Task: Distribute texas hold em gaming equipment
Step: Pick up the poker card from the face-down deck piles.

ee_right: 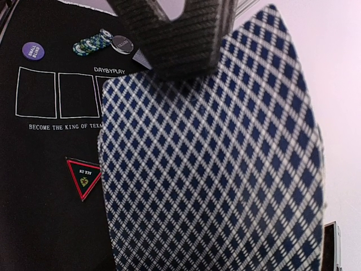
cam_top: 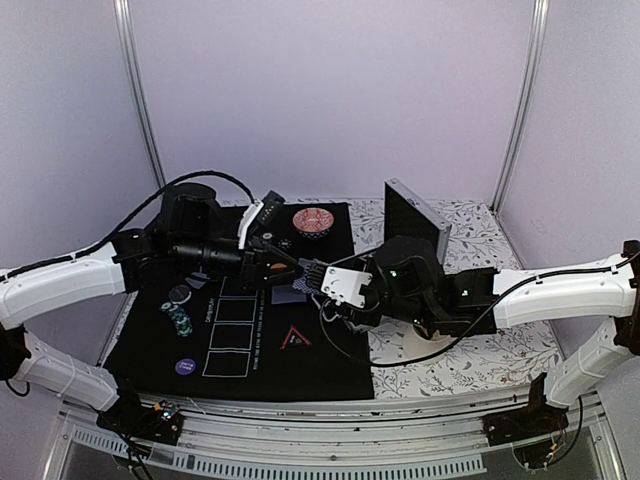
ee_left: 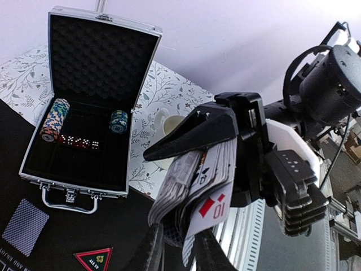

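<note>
My right gripper (cam_top: 328,282) is shut on a fanned deck of playing cards (cam_top: 312,271) above the black mat's middle. In the left wrist view its black finger (ee_left: 192,132) presses on the deck (ee_left: 192,180), and a ten of diamonds shows. My left gripper (ee_left: 180,240) is shut on the edge of a blue-backed card hanging from the deck. That card's back (ee_right: 214,169) fills the right wrist view and hides the right jaws. The left fingers (ee_right: 192,39) pinch its top edge. Two cards lie on the mat. Chips (cam_top: 180,318), a purple disc (cam_top: 185,367), a black disc (cam_top: 179,293) and a red triangle (cam_top: 295,339) also lie there.
An open metal case (ee_left: 84,180) with chip rolls (ee_left: 54,118) and dice stands on the floral cloth at the back right (cam_top: 415,225). A red patterned bowl (cam_top: 313,220) sits at the mat's far edge. A white cup (ee_left: 169,121) stands beside the case. White card outlines (ee_right: 56,93) mark the mat.
</note>
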Available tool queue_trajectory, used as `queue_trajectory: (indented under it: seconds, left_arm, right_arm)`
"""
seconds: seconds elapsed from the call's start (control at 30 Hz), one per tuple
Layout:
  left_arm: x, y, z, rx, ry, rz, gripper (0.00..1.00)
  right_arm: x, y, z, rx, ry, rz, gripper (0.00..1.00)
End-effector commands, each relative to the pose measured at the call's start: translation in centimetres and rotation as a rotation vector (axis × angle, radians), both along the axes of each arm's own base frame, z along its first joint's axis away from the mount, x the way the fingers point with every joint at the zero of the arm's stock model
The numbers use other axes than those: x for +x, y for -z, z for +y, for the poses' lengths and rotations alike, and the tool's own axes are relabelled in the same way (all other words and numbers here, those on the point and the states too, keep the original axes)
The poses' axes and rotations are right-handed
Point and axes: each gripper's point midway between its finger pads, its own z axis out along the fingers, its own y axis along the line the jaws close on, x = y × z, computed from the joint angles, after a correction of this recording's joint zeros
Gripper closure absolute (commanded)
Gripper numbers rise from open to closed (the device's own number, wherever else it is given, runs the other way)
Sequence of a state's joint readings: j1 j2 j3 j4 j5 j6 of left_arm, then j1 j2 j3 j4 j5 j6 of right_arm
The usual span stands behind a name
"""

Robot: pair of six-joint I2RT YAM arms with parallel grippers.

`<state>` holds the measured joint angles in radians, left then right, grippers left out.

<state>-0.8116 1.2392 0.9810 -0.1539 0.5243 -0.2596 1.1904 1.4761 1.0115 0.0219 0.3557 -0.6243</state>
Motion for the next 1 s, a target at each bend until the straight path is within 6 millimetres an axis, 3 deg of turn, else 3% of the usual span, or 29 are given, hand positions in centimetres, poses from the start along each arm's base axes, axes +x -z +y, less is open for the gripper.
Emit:
queue_trajectory:
  seconds: [0.0, 0.13, 0.67, 0.77, 0.83, 0.9, 0.97]
  left_arm:
    - [-0.6, -1.4, -0.7, -0.03, 0.04, -0.039, 0.81]
    - [-0.5, -1.6, -0.7, -0.03, 0.037, -0.045, 1.0]
    - [-1.7, -5.9, 3.1, -0.125, -0.046, -0.125, 1.0]
    - [0.0, -6.3, 5.1, -0.127, -0.151, -0.104, 1.0]
    - [2.2, -5.7, 7.5, -0.116, -0.255, -0.072, 1.0]
    - [5.1, -4.1, 10.5, -0.102, -0.373, -0.028, 1.0]
    - [7.1, -1.8, 12.3, -0.103, -0.422, 0.043, 1.0]
  right_arm:
    - [-0.1, -1.8, -0.2, 0.054, 0.003, -0.005, 0.53]
    - [-0.1, -1.8, -0.2, 0.056, 0.0, -0.006, 0.53]
    - [0.7, -1.3, -2.1, 0.061, 0.037, 0.006, 0.54]
    - [1.1, -1.0, -2.8, 0.059, 0.054, 0.015, 0.54]
    - [1.1, -0.6, -3.1, 0.049, 0.06, 0.024, 0.54]
    - [1.0, -0.3, -3.3, 0.042, 0.06, 0.034, 0.54]
    - [1.0, -0.2, -3.4, 0.039, 0.062, 0.039, 0.54]
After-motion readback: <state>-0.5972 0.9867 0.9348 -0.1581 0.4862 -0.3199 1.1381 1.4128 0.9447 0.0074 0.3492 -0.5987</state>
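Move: The deck in my right gripper is right at my left fingertips, its middle about 4 cm to their right, 1 cm back and 2 cm lower; from my right hand it is some 2 cm ahead and 3 cm left, 2 cm higher. Some 25 cm below my left hand lies the All In triangle, 1 cm ahead and 1 cm left; the mat's card pile is about 12 cm beyond that triangle. The case tray lies roughly 16 cm ahead and 18 cm right of my left hand. My left fingers finish closing on the end of a card and draw it from the deck: first up about 6 cm and slightly back, then quickly left some 8 cm and forward, turning about 15 degrees counter-clockwise as the fingertips tip up a little. My right hand keeps its grip on the deck and eases about 3 cm right. ##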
